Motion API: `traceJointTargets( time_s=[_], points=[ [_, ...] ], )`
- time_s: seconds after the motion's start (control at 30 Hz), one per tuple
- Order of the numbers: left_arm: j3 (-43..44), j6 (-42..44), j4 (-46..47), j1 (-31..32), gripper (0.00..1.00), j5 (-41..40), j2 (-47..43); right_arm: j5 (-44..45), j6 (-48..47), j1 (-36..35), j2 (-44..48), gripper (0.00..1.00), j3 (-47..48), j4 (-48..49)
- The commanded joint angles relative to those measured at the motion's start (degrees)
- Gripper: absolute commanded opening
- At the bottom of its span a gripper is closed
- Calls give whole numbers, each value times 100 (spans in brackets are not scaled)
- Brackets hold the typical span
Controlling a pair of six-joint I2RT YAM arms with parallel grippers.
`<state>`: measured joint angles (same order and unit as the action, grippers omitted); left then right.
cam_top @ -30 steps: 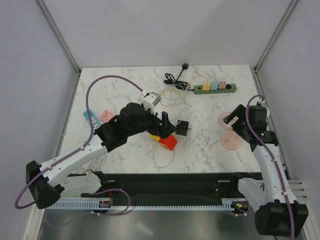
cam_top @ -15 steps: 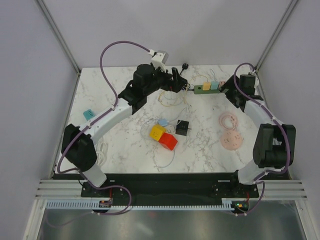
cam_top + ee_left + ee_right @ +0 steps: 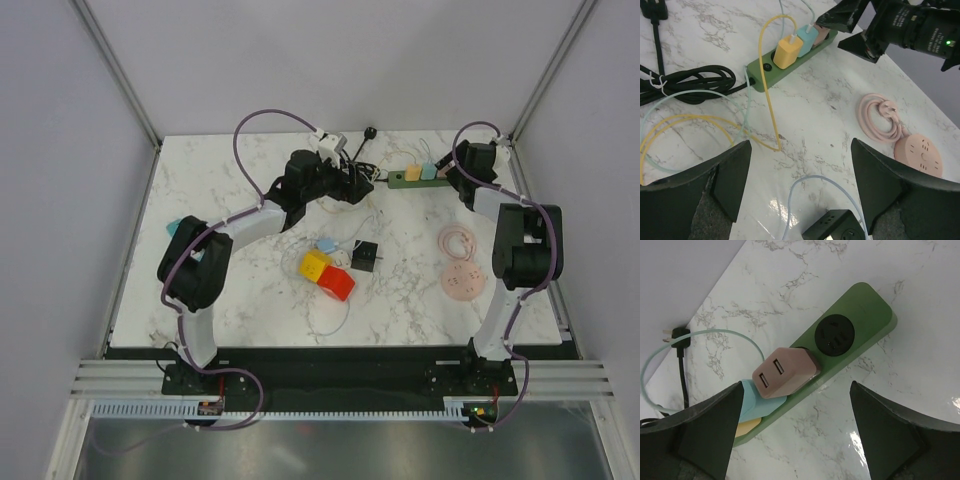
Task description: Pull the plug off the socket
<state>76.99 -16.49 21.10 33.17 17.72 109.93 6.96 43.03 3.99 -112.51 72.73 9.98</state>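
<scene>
A green power strip (image 3: 432, 176) lies at the back of the table with a yellow plug (image 3: 788, 51), a blue plug (image 3: 807, 35) and a pink plug (image 3: 785, 372) seated in it side by side. One round socket (image 3: 837, 335) at its right end is bare. My left gripper (image 3: 366, 181) hovers open just left of the strip, its fingers wide apart with only bare marble and cables below (image 3: 801, 150). My right gripper (image 3: 456, 176) is open over the strip's right end, and the pink plug shows between its fingers (image 3: 796, 390), untouched.
A black cube socket (image 3: 366, 256) with a pale blue cable, a yellow cube (image 3: 316, 264) and a red cube (image 3: 337, 285) sit mid-table. A pink round strip (image 3: 463, 282) with its coiled cord lies at the right. A black cable bundle (image 3: 690, 82) and yellow loops lie left of the strip.
The left arm swung from over the cubes to the back and then right, up to the strip's left end. The right arm reached from beside the pink round strip to the strip's right end.
</scene>
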Motion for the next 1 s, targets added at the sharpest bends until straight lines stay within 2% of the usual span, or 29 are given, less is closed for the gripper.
traceJointTargets(
  time_s=[0.0,0.23,0.6,0.87,0.97],
  points=[
    [44,-30,852,14,87,487,-42,-256,-339,-3,-288,94,286,628],
    [-26,-196,1045,14,86,514,99,-160,-312,5,-254,93,75,892],
    [-17,-320,1186,23,84,654,204,-239,-216,5,-737,92,409,743],
    [35,-337,1177,23,84,681,283,-72,-198,5,-720,81,303,699],
    [35,-337,1177,23,84,690,284,-98,-102,14,-685,67,225,716]
  ],
)
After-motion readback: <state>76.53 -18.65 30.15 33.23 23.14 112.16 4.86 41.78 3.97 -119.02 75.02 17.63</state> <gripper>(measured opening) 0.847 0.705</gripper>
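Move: The pink plug lies about 4 cm ahead of my right hand, 1 cm to the left and some 3 cm below it. The blue plug is about 4 cm left of the pink one and the yellow plug another 4 cm left, all in the green strip; its empty end socket sits roughly 4 cm right of the pink plug. From my left hand the pink plug is some 12 cm ahead, 22 cm to the right and 12 cm lower. I ease my right hand forward and down, about 3 cm in all, until its open fingers straddle the pink plug's sides, then start closing them late, to about three quarters open, coming up against the plug. Meanwhile my left hand keeps its fingers wide and shifts about 2 cm to the right and 1 cm up, holding nothing. ##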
